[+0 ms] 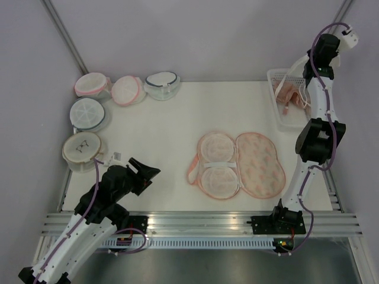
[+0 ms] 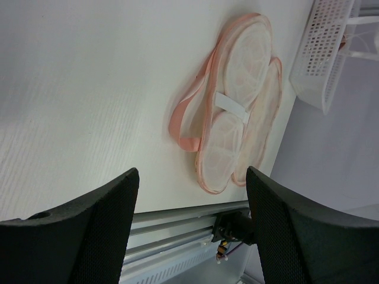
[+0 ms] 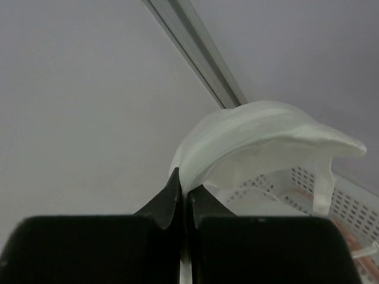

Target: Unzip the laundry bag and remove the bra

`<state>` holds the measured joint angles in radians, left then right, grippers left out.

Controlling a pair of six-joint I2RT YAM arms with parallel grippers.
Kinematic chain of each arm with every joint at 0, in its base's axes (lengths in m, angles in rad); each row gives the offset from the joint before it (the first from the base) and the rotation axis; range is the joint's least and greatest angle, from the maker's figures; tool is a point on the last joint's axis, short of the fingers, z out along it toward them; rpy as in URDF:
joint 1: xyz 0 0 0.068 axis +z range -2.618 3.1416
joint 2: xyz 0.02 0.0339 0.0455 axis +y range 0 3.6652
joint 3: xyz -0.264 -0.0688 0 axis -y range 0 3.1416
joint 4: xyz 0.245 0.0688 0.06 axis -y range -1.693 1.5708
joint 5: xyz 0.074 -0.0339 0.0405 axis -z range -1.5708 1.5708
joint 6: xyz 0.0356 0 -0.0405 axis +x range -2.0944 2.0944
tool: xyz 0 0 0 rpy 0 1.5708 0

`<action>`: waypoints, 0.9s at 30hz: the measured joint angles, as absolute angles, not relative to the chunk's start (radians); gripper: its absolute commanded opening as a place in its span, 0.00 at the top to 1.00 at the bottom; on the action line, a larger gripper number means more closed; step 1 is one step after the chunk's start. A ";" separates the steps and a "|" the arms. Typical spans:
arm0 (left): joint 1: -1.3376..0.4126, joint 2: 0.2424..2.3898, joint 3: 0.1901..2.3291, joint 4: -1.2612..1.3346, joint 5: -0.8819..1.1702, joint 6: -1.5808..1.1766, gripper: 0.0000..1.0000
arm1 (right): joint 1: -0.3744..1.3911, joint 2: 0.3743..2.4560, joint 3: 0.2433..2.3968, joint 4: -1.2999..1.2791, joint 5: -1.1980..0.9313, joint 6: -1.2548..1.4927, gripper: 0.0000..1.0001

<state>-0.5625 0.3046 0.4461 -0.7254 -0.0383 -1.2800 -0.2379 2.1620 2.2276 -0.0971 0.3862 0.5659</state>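
The laundry bag lies unzipped and spread flat in two oval halves at the table's middle. Its printed half is on the right, and its mesh-lined half with a white band is on the left. It also shows in the left wrist view. My right gripper is shut on the edge of the white bra and holds it up over the white basket. In the top view this gripper is high at the back right and the arm mostly hides the bra. My left gripper is open and empty, left of the bag.
The white basket at the back right holds a peach-pink garment. Several round mesh bags with coloured rims sit along the back left. The metal rail runs along the near edge.
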 measured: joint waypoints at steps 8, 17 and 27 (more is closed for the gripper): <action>-0.562 0.305 0.439 -0.724 -0.044 -1.290 0.22 | -0.238 2.227 2.046 -0.188 0.451 0.616 0.93; -0.562 0.260 0.414 -0.723 -0.043 -1.298 0.22 | -0.236 2.269 2.150 -0.316 0.311 0.564 0.02; -0.562 0.168 0.381 -0.723 -0.038 -1.305 0.21 | -0.065 1.880 1.855 -0.415 0.296 0.474 0.02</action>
<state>-0.5625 0.1684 0.3805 -0.7235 -0.0380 -1.3052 -0.0654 1.8797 1.8549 -0.4149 0.2958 0.4740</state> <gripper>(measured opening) 0.788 0.976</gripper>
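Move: The right hand, holding the white bra, is over the back right part of the white basket. The basket's middle lies about 9 cm back, 5 cm to its left and 30 cm below. The pink bra in the basket is some 9 cm back and 10 cm left of the hand; the opened laundry bag lies about 39 cm back and 31 cm left. From the left hand, the basket is about 36 cm ahead, 61 cm right and 8 cm lower. Still pinching the white bra at first, the right hand plunges some 17 cm straight down towards the basket, tipping its fingers down about 20 degrees, then opens wide and lets go of the bra. It leaves empty, rising and swinging left about 13 cm with some pull back, the wrist turning counter-clockwise. ##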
